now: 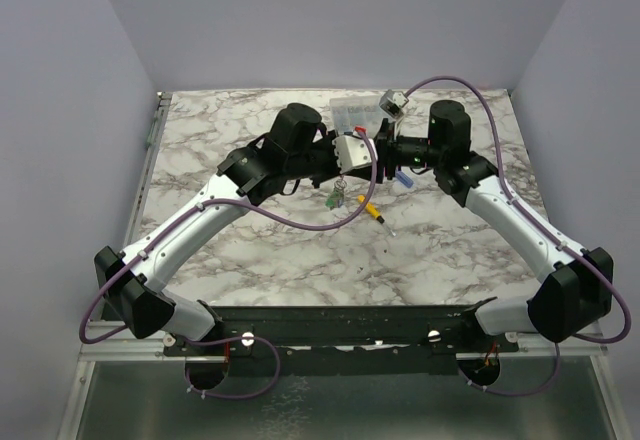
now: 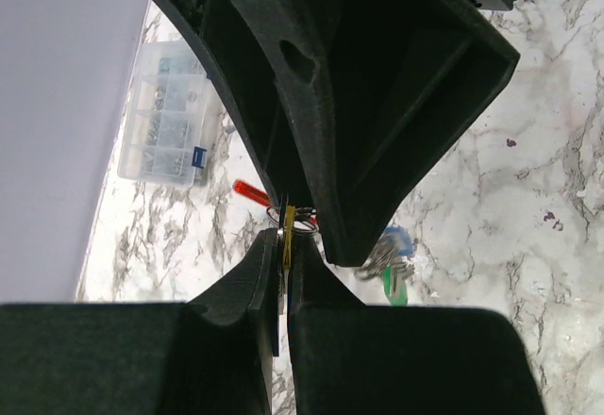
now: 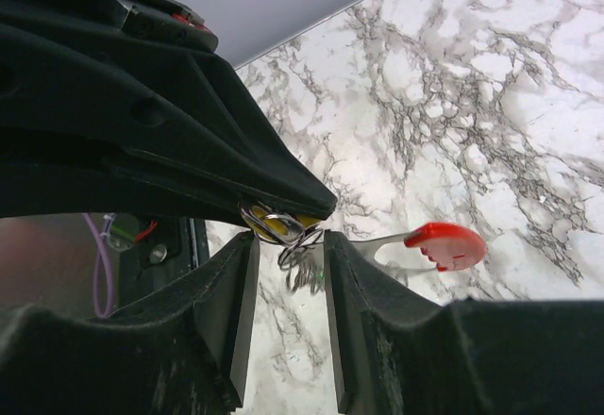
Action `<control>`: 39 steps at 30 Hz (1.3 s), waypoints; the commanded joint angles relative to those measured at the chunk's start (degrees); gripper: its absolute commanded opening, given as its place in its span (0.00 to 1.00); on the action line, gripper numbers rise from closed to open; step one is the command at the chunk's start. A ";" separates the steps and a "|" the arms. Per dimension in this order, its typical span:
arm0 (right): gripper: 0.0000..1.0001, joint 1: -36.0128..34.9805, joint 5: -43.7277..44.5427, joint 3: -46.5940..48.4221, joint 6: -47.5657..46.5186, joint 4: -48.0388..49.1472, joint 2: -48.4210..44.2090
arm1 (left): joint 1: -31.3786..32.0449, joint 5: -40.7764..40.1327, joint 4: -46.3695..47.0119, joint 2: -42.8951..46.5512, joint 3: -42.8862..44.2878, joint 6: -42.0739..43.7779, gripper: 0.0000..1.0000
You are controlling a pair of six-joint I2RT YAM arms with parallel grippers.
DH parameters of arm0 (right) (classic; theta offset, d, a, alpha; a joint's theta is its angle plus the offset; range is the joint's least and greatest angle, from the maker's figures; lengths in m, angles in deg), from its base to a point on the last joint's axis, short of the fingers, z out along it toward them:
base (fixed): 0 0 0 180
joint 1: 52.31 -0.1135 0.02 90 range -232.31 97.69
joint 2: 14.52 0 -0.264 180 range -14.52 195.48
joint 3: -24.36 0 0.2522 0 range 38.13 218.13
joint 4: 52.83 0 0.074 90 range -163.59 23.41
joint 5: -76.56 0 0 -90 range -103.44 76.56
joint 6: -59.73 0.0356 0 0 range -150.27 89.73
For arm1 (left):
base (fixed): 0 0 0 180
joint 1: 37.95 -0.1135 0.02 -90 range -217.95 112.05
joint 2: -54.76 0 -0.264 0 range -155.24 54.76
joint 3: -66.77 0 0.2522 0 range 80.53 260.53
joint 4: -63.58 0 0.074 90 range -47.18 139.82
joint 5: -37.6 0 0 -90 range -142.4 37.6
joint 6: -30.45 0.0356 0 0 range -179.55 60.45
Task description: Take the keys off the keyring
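Both grippers meet above the middle of the table. My left gripper [image 2: 286, 236] [image 1: 370, 158] is shut on the yellow key [image 2: 289, 217] [image 3: 263, 219], pinching its head edge-on. The thin metal keyring [image 3: 293, 228] [image 2: 304, 224] hangs from that key. My right gripper [image 3: 288, 245] [image 1: 386, 160] is open, with one finger on each side of the ring. A red tag [image 3: 444, 243] sticks out beyond the right finger. A blue key [image 2: 398, 240] and a green key [image 2: 396, 285] [image 1: 340, 198] dangle below the ring.
A clear plastic parts box [image 1: 355, 112] [image 2: 165, 113] sits at the back of the marble table [image 1: 250, 250]. A yellow-handled screwdriver [image 1: 371, 210] lies just in front of the grippers. Purple walls close the table's sides and back.
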 commanded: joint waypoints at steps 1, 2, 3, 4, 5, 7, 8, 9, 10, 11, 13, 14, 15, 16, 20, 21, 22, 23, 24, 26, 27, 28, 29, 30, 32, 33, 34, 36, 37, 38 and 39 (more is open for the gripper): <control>0.39 -0.30 1.85 2.23 0.81 0.82 0.86 | 0.81 2.31 2.04 1.66 0.18 1.16 0.00; 0.35 -0.30 1.88 2.07 0.56 0.85 0.71 | 0.85 2.17 2.03 1.65 0.23 1.17 0.00; 0.30 -0.30 1.87 1.87 0.25 0.86 0.65 | 0.84 1.95 2.06 1.59 0.26 1.21 0.00; 0.26 -0.30 1.80 1.69 -0.40 0.60 0.57 | 0.88 1.61 2.09 1.53 0.27 1.13 0.00; 0.22 -0.30 1.78 1.62 -1.26 0.14 0.44 | 0.81 1.08 2.04 1.48 0.39 0.91 0.00; 0.16 -0.30 1.79 1.53 -2.77 -0.93 0.15 | 0.83 -0.26 2.09 1.35 0.52 0.30 0.00; 0.12 -0.30 1.74 1.53 -3.65 -1.47 -0.07 | 0.80 -0.72 2.08 1.43 0.49 0.15 0.00; 0.07 -0.28 1.74 1.42 -4.52 -1.78 -0.32 | 0.71 -0.98 2.09 1.57 0.31 0.18 0.00; 0.03 -0.30 1.77 1.29 -5.15 -1.94 -0.65 | 0.71 -1.20 2.13 1.72 0.09 0.29 0.00; 0.01 -0.30 1.84 1.12 -5.65 -2.00 -0.95 | 0.73 -1.35 2.18 1.90 -0.11 0.25 0.00; 0.01 -0.29 2.19 0.92 -6.27 -2.32 -1.27 | 0.70 -1.92 2.14 1.98 -0.33 -0.12 0.00; 0.01 -0.29 1.98 0.98 -6.61 -2.70 -1.36 | 0.56 -2.12 2.11 2.04 -0.42 -0.29 0.00; 0.01 -0.29 1.70 1.00 -7.26 -3.18 -1.57 | 0.51 -2.19 2.17 2.01 -0.43 -0.37 0.00; 0.00 -0.30 1.47 0.89 -7.46 -3.50 -1.82 | 0.43 -2.27 2.18 2.03 -0.44 -0.41 0.00; 0.01 -0.30 1.12 -0.33 -10.69 -4.26 -3.33 | -0.01 -2.60 2.18 1.75 -0.23 -1.21 0.00; 0.01 -0.30 1.01 -0.67 -11.60 -4.42 -3.78 | -0.28 -2.63 2.18 1.59 0.01 -1.78 0.00; 0.01 -0.29 1.03 -1.31 -12.40 -4.12 -4.42 | -0.61 -2.55 2.18 1.34 0.27 -2.50 0.00; 0.01 -0.30 1.30 -1.96 -13.27 -3.86 -4.96 | -0.92 -2.10 2.16 1.04 0.53 -3.00 0.00; 0.01 -0.30 1.77 -2.54 -15.10 -3.84 -5.49 | -1.24 -1.77 2.18 0.94 0.75 -3.38 0.00; 0.01 -0.30 2.05 -3.12 -18.77 -3.90 -6.43 | -1.33 -1.59 2.18 0.57 1.08 -4.03 0.00; 0.01 -0.30 2.55 -3.56 -20.06 -3.10 -6.85 | -1.36 -1.52 2.18 0.42 1.24 -4.58 0.00; 0.01 -0.30 2.86 -3.95 -21.35 -1.93 -7.40 | -1.45 -1.43 2.17 0.25 1.39 -4.94 0.00; 0.01 -0.30 2.87 -4.31 -22.78 -1.46 -7.92 | -1.49 -1.41 2.18 0.07 1.53 -5.29 0.00; 0.01 -0.30 2.72 -4.66 -24.06 -1.01 -8.41 | -1.59 -1.43 2.18 -0.05 1.69 -5.55 0.00; 0.01 -0.30 2.45 -5.34 -25.50 -0.54 -9.23 | -1.52 -1.43 2.18 -0.25 1.93 -5.74 0.00; 0.01 -0.30 2.26 -5.59 -26.38 -0.88 -9.56 | -1.55 -1.47 2.18 -0.37 2.00 -5.76 0.00; 0.01 -0.30 2.20 -6.00 -27.04 -0.93 -9.86 | -1.53 -1.63 2.18 -0.38 2.02 -5.75 0.00; 0.01 -0.30 2.41 -7.10 -27.54 -0.16 -10.85 | -1.54 -1.92 2.12 -0.36 1.93 -5.77 0.00; 0.01 -0.30 2.62 -7.66 -27.76 0.52 -11.34 | -1.53 -1.93 2.10 -0.28 1.79 -5.64 0.00; 0.01 -0.30 2.72 -8.18 -27.58 1.29 -11.72 | -1.58 -1.82 2.09 -0.15 1.58 -5.49 0.00; 0.01 -0.30 2.86 -8.49 -27.46 1.67 -11.96 | -1.60 -1.64 2.09 -0.01 1.39 -5.37 0.00</control>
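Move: The keyring's loops sit at the right gripper's open fingertips, about 1 cm to its left and level with it, still pinched on their far side by the left gripper; they lie some 1 cm to the right of the left hand. From the right hand, the red-headed key reaches about 5 cm ahead and 2 cm left, some 3 cm lower. The bunch of other keys hangs roughly 5 cm below, about 1 cm back, level left-right. Shut the right gripper on the nearer loop of the keyring and pinch it, then draw it away from the left gripper, about 2.5 cm to the right and slightly back. While pulling, roll the right wrist some 25 degrees so its forward side rises. Keep the left gripper closed on its loop and nearly still. ##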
